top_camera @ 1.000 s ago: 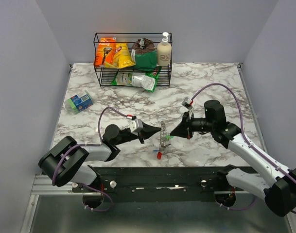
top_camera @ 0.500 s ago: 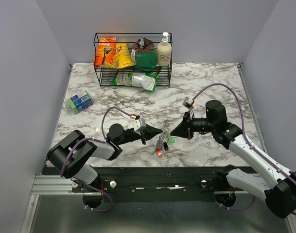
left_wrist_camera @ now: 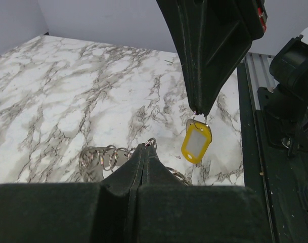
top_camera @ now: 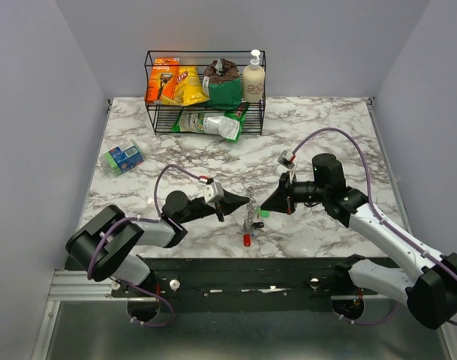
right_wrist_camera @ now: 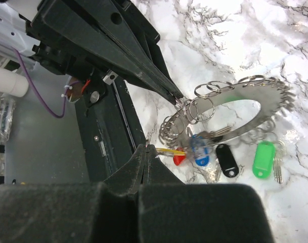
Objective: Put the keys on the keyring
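The keyring (top_camera: 251, 207) is held up on edge between both grippers near the table's front. It is a silvery band (right_wrist_camera: 267, 107) carrying several small loops (left_wrist_camera: 100, 157). My left gripper (top_camera: 245, 202) (left_wrist_camera: 145, 148) is shut on one of those loops. My right gripper (top_camera: 265, 208) (right_wrist_camera: 147, 148) is shut on the small ring of a yellow key (left_wrist_camera: 196, 143), which hangs just beside the left tip. Red (right_wrist_camera: 179, 158), blue (right_wrist_camera: 200, 154), black (right_wrist_camera: 227, 161) and green (right_wrist_camera: 263, 159) keys dangle from the keyring. The red key (top_camera: 245, 241) hangs lowest.
A black wire rack (top_camera: 205, 90) with snack bags and a soap bottle stands at the back. A small blue-green box (top_camera: 122, 157) lies at the left. The black front rail (top_camera: 251, 270) runs right below the grippers.
The left gripper dipped and tilted the keyring half a second ago, then came back up, so the keyring stands upright again. The right arm has shifted slightly left.
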{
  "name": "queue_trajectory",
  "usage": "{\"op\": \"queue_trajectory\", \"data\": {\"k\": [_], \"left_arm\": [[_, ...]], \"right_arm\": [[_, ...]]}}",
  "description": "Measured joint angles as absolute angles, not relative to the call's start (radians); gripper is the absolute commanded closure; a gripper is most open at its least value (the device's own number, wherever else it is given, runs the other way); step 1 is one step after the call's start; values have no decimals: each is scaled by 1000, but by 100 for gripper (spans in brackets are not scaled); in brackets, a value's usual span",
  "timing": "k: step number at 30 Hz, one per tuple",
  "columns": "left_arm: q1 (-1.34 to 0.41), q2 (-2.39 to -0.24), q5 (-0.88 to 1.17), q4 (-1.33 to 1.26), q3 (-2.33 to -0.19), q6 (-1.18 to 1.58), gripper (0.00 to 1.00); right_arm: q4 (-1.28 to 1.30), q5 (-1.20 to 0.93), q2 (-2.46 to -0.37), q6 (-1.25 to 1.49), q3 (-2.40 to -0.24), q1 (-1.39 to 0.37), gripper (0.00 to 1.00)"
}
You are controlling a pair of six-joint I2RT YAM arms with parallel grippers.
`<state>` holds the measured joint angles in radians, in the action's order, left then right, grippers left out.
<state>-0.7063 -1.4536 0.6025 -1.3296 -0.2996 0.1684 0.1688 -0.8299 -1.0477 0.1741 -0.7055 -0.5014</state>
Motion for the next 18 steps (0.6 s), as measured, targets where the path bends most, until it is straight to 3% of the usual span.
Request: {"op": "queue_trajectory", "data": {"k": [9,18], "left_arm": [[-710,-1314,598,-1286,-299,131,100],[-762,-1084,534,-1076,-283,42,100]], "right_arm": [[142,-845,-1056,184,-706,-511,99],[115,-879,-1055,185,-706,-521,99]]}}
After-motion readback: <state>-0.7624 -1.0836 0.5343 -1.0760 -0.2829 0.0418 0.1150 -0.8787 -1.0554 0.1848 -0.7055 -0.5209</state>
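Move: My left hand holds the keyring by its edge. The yellow key hanging in my right fingers is about 3 cm back and 3 cm to the right of that hand, at its height. From my left hand, the black tag is about 4 cm right, level front to back, and the green tag 5 cm right and 3 cm ahead, both roughly 11 cm lower. From my right hand, the keyring's middle lies 3 cm left, 2 cm ahead and 6 cm below. I lift the keyring with my left hand, about 6 cm up while easing some 2.5 cm back and slightly left, rolling the wrist about 10 degrees so its front side rises; my left fingertips climb above my right ones and the rim comes up beside the yellow key. My right hand, still pinching the yellow key, creeps only about 1.5 cm up, left and back. Both grips stay shut. ##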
